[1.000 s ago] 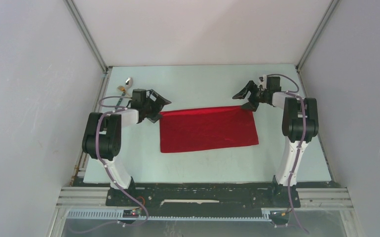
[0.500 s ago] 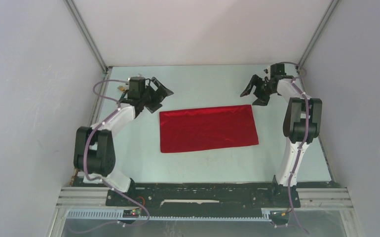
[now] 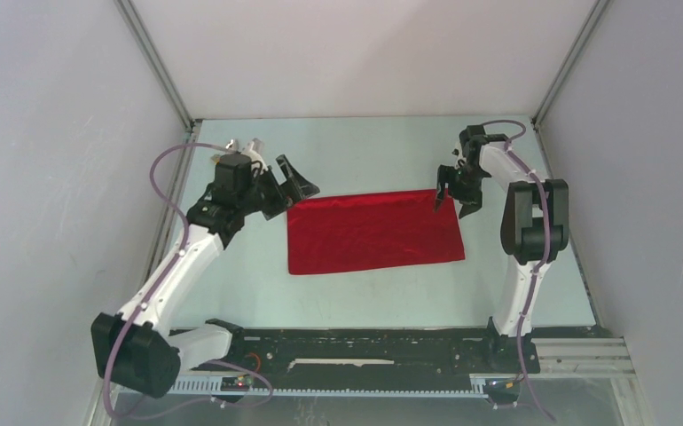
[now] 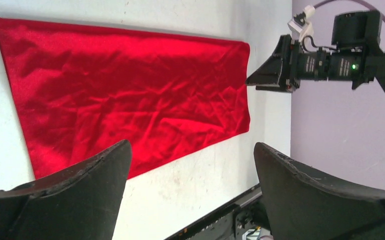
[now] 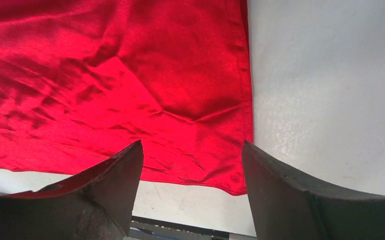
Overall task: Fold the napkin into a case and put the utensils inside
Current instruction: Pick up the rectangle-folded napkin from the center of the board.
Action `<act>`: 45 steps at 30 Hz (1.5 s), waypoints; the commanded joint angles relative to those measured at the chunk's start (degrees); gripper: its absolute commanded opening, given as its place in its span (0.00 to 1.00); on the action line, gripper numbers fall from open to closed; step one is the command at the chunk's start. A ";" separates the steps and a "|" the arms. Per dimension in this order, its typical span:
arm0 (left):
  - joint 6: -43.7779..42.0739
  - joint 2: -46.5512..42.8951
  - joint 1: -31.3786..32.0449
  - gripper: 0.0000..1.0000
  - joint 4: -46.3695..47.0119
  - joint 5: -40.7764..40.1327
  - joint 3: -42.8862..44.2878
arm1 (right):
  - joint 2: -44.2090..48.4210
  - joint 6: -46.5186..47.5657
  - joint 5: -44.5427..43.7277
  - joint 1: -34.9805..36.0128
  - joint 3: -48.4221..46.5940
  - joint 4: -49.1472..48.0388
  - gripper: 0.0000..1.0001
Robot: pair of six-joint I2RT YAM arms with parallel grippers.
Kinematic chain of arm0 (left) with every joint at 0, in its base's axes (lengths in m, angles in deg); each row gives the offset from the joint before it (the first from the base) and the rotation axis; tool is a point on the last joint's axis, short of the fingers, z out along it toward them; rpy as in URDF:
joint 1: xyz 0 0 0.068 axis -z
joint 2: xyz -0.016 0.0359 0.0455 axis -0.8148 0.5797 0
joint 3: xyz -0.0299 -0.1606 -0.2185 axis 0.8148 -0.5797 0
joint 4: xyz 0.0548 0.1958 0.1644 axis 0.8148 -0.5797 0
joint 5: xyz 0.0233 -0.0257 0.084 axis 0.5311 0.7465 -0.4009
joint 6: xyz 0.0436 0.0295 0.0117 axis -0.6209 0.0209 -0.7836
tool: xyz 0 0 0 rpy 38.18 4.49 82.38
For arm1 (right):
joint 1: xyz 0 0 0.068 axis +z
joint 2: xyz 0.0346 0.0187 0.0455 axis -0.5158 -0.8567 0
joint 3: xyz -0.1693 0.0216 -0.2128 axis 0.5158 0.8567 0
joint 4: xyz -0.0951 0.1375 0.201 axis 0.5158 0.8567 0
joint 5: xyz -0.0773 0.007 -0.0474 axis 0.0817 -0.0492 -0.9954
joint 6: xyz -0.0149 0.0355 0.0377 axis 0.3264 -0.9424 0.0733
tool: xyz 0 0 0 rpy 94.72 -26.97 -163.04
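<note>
The red napkin (image 3: 373,232) lies flat on the pale table as a wide, creased rectangle. My left gripper (image 3: 294,193) hovers open just beyond its far left corner, touching nothing. In the left wrist view the whole napkin (image 4: 125,95) spreads ahead of the left gripper (image 4: 191,150), with bare table between the jaws. My right gripper (image 3: 451,202) hangs open over the far right corner. In the right wrist view the napkin (image 5: 120,80) and its right edge lie ahead of the right gripper (image 5: 192,145). The utensils are mostly hidden behind my left arm.
Grey enclosure walls (image 3: 63,177) and slanted aluminium posts (image 3: 156,67) close in the table on three sides. A black rail (image 3: 365,346) with the arm bases runs along the near edge. Bare table (image 3: 365,297) lies between napkin and rail.
My left arm has stretched out and its wrist has risen near the napkin's far left corner. My right gripper has swung in and down to the far right corner, its jaws slightly narrower. The napkin has not moved.
</note>
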 commanded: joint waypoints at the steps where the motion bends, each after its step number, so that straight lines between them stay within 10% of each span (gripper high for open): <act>1: -4.34 -6.21 0.12 1.00 -4.57 0.06 -1.56 | -0.16 1.72 -3.42 0.62 0.51 0.92 0.78; 25: -4.73 -7.10 0.08 1.00 -5.30 2.77 -0.97 | -5.90 -1.53 -9.76 3.54 2.95 -2.97 0.79; 33: -4.79 -7.90 0.08 1.00 -6.26 3.10 0.65 | -6.01 -3.54 -13.05 5.62 3.05 -4.13 0.65; 45: -5.57 -9.29 -0.26 1.00 -8.05 2.64 1.30 | -5.19 -2.80 -14.14 6.54 3.12 -5.22 0.14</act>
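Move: The right hand hovers open just above the right end of the napkin: its middle lies about 17 cm left and 4 cm back, some 5 cm below. The right edge's midpoint is roughly 3 cm right and 3 cm back, and the near right corner about 4 cm right and 12 cm back. From the raised left hand the napkin's middle lies about 16 cm right, 3 cm ahead and 22 cm down. The right hand's fingertips pinch a ridge of red cloth just inside the napkin's right edge. To get there the hand sinks about 4 cm with a slight drift back, rolls some 10 degrees so its left side dips, then closes low on the cloth while easing about 1.5 cm left. The left hand, empty and open, draws back about 4 cm. ##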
